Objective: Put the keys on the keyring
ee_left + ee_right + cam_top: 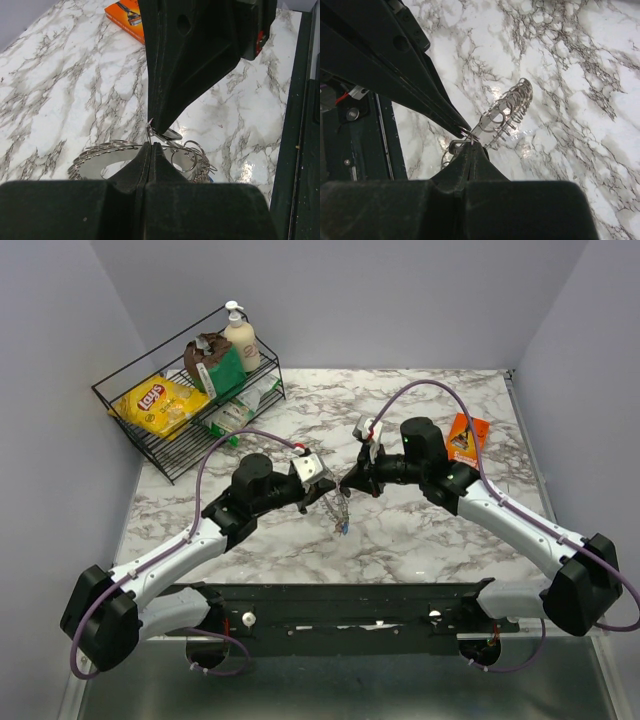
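The two grippers meet tip to tip above the middle of the marble table. My left gripper (332, 487) (151, 144) is shut, its tips pinching the rim of the grey toothed keyring (102, 151) (516, 102), which hangs below them (340, 508). Coming from the other side, my right gripper (346, 483) (471, 145) is shut on a small split ring (468, 134) right at the left fingertips (451, 122). More small rings (186, 155) hang beside the keyring. Of the keys, a blue bit (344, 530) (213, 170) dangles at the bottom and a dark key head (173, 134) sits by the tips; the others are hidden.
A black wire basket (128, 430) at the back left holds a yellow chips bag (158, 403), a pump bottle (240, 335) and other packets. An orange packet (467, 437) (124, 16) lies at the back right. The black arm-mount rail (340, 605) runs along the near edge.
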### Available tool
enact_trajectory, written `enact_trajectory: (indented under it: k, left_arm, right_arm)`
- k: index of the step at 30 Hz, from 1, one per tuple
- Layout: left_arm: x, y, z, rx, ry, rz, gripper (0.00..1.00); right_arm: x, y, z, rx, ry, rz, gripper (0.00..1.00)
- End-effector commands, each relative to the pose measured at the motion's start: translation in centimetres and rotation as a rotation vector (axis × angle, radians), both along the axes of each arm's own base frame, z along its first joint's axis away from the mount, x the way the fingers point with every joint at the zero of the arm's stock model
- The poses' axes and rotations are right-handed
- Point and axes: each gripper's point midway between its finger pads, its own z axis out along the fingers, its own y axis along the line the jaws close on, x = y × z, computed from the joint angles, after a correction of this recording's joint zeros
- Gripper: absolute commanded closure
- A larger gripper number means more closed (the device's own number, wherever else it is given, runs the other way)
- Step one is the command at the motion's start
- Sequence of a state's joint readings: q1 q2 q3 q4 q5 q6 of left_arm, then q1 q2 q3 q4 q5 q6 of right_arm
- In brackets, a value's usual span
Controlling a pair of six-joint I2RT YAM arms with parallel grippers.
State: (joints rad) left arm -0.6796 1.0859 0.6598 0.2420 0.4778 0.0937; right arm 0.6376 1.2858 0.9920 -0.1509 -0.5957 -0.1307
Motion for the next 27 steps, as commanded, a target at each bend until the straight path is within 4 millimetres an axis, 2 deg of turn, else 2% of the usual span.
enact_trajectory:
  k: [1,9,17,21,23,24,26,27]
  left_arm:
    - [-0.9,-0.5,3.4,-0.074,-0.09,-0.055,1.0]
    - [-1.3,-0.6,3.9,-0.097,-0.102,-0.07,1.0]
    - [-1.4,-0.5,4.4,-0.119,-0.123,-0.072,1.0]
    - [-1.5,-0.4,4.5,-0.125,-0.133,-0.072,1.0]
    - [-1.5,-0.4,4.4,-0.122,-0.132,-0.071,1.0]
    - [-1.4,-0.4,4.3,-0.122,-0.129,-0.069,1.0]
    - [-1.4,-0.4,4.1,-0.118,-0.125,-0.067,1.0]
    - [-1.4,-0.4,4.1,-0.119,-0.126,-0.067,1.0]
  right_arm:
    - [1.0,0.0,-0.8,-0.018,0.0,-0.043,1.0]
    - [0.8,0.1,-1.6,-0.025,0.02,-0.032,1.0]
    - [0.3,0.1,-1.5,-0.016,0.018,-0.004,1.0]
    - [0.2,0.0,-1.3,-0.016,0.011,-0.009,0.8]
    - [0.3,-0.1,-1.3,-0.016,0.006,-0.019,0.73]
    - [0.4,-0.2,-1.3,-0.018,0.004,-0.025,0.66]
    - [0.5,-0.5,-1.1,-0.019,-0.009,-0.041,0.59]
    - [0.4,-0.5,-1.1,-0.019,-0.014,-0.042,0.49]
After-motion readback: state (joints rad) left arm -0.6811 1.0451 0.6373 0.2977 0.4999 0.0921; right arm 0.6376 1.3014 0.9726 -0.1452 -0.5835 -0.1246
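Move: Both hands are shut with their tips almost meeting. The small ring the key goes on is already pinched in the left fingertips, level with the right fingertips and about 1 cm to their left. The big coiled keyring hangs below this join, its middle some 5 cm under the right fingertips and about 1 cm back, and the blue key dangles at its bottom, roughly 9 cm under and 2 cm back. The left hand keeps its pinch on the small ring and lifts it about 1.5 cm in two short rises with a pause between, drawing back very slightly, while the right hand, still shut at the join, eases down about half a centimetre and then holds nearly still. After that the right fingers open to a bit over a third of their range and let go of the key and ring, the hand sinking to about 1.5 cm below its start and staying right beside the left fingertips. ##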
